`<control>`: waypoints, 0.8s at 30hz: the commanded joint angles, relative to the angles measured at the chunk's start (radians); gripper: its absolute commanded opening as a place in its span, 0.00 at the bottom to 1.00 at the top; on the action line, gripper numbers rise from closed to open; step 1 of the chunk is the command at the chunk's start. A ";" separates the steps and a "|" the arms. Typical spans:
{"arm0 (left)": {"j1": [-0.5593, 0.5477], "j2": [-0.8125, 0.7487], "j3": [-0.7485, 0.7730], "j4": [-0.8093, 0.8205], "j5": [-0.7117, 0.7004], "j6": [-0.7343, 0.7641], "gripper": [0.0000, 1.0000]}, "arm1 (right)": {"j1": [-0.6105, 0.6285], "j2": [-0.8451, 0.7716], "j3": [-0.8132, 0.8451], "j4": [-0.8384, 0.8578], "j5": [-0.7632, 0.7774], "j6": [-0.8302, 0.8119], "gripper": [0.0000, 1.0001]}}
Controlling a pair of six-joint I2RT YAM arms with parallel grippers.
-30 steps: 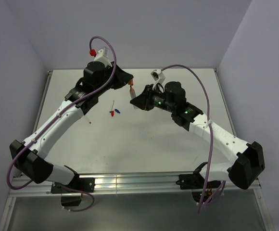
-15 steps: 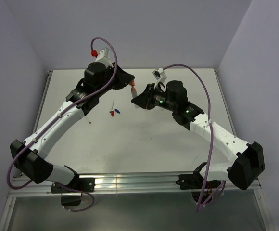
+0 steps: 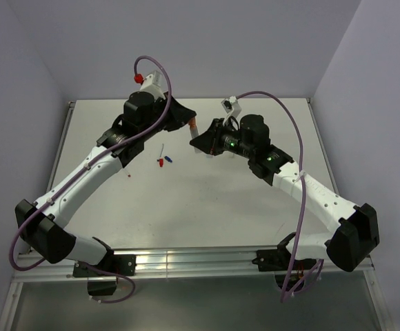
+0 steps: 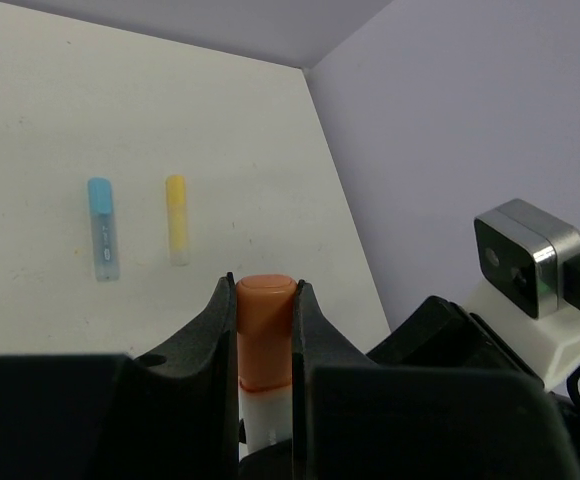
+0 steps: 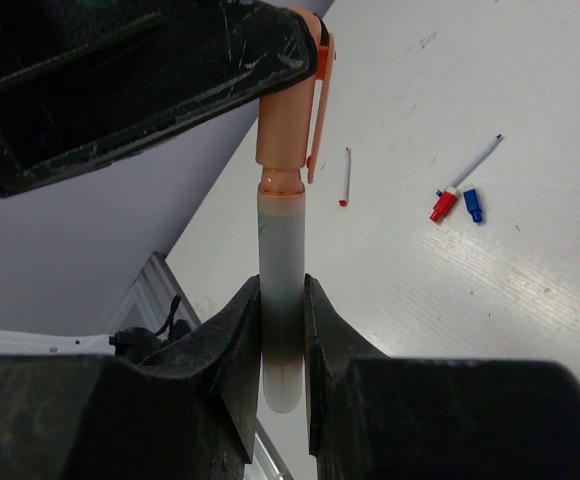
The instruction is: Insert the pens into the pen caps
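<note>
My left gripper (image 4: pixel 265 290) is shut on an orange pen cap (image 4: pixel 266 330), which stands upright between its fingers. In the right wrist view that orange cap (image 5: pixel 285 130) sits on the end of a pale translucent pen (image 5: pixel 281 260). My right gripper (image 5: pixel 282 300) is shut on the pen's barrel. From above, the two grippers meet over the far middle of the table at the orange cap (image 3: pixel 193 126). A blue-topped pen (image 4: pixel 102 228) and a yellow pen (image 4: pixel 176 218) lie side by side on the table.
A red cap (image 5: pixel 443 205) on a thin white stick, a dark blue cap (image 5: pixel 473 205) and a thin red-tipped stick (image 5: pixel 346 177) lie on the white table (image 3: pixel 207 200). The right wrist camera (image 4: pixel 525 255) is close beside my left gripper.
Both grippers have shifted a little to the right and closer together, with the orange cap and the pen between them. Neither grip has changed.
</note>
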 commanded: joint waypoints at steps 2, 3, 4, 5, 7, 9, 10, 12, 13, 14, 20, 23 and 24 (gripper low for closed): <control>-0.064 -0.066 -0.033 0.041 -0.068 0.000 0.00 | -0.019 -0.039 0.012 0.084 0.029 0.021 0.00; -0.096 -0.085 -0.048 0.043 -0.094 0.005 0.00 | -0.022 -0.044 0.007 0.089 0.029 0.024 0.00; -0.111 -0.091 -0.055 0.047 -0.114 0.006 0.00 | -0.027 -0.047 0.003 0.092 0.028 0.027 0.00; -0.128 -0.097 -0.061 0.052 -0.145 0.011 0.00 | -0.028 -0.051 0.001 0.100 0.026 0.029 0.00; -0.172 -0.102 -0.065 0.041 -0.174 0.011 0.00 | -0.033 -0.061 -0.016 0.110 0.023 0.037 0.00; -0.220 -0.118 -0.087 0.053 -0.223 0.019 0.00 | -0.036 -0.088 -0.037 0.135 0.023 0.043 0.00; -0.235 -0.126 -0.095 0.057 -0.246 0.022 0.00 | -0.039 -0.099 -0.045 0.149 0.025 0.043 0.00; -0.278 -0.155 -0.125 0.066 -0.294 0.025 0.00 | -0.045 -0.134 -0.063 0.161 0.037 0.040 0.00; -0.291 -0.166 -0.134 0.070 -0.308 0.026 0.00 | -0.046 -0.145 -0.069 0.175 0.043 0.037 0.00; -0.304 -0.186 -0.151 0.075 -0.320 0.032 0.00 | -0.048 -0.159 -0.077 0.184 0.046 0.035 0.00; -0.407 -0.221 -0.177 0.107 -0.354 0.127 0.00 | -0.050 -0.225 -0.115 0.259 0.008 0.027 0.00; -0.470 -0.237 -0.185 0.109 -0.386 0.143 0.00 | -0.051 -0.252 -0.128 0.284 0.006 0.024 0.00; -0.481 -0.240 -0.190 0.113 -0.398 0.144 0.00 | -0.053 -0.260 -0.138 0.291 0.005 0.021 0.00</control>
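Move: The left fingers already hold the orange cap, and the pen's middle lies roughly 5 cm back, 2 cm right and 4 cm below them. From the right hand, holding that pen, the cap is about 6 cm ahead, 2 cm left and 5 cm up. On the table, some 34 cm below the left hand, the blue pen lies about 15 cm ahead and 7 cm right, the yellow pen 15 cm ahead and 17 cm right. Keeping their grips on joined cap and pen, both hands draw back 6–9 cm and rise about 5 cm. ##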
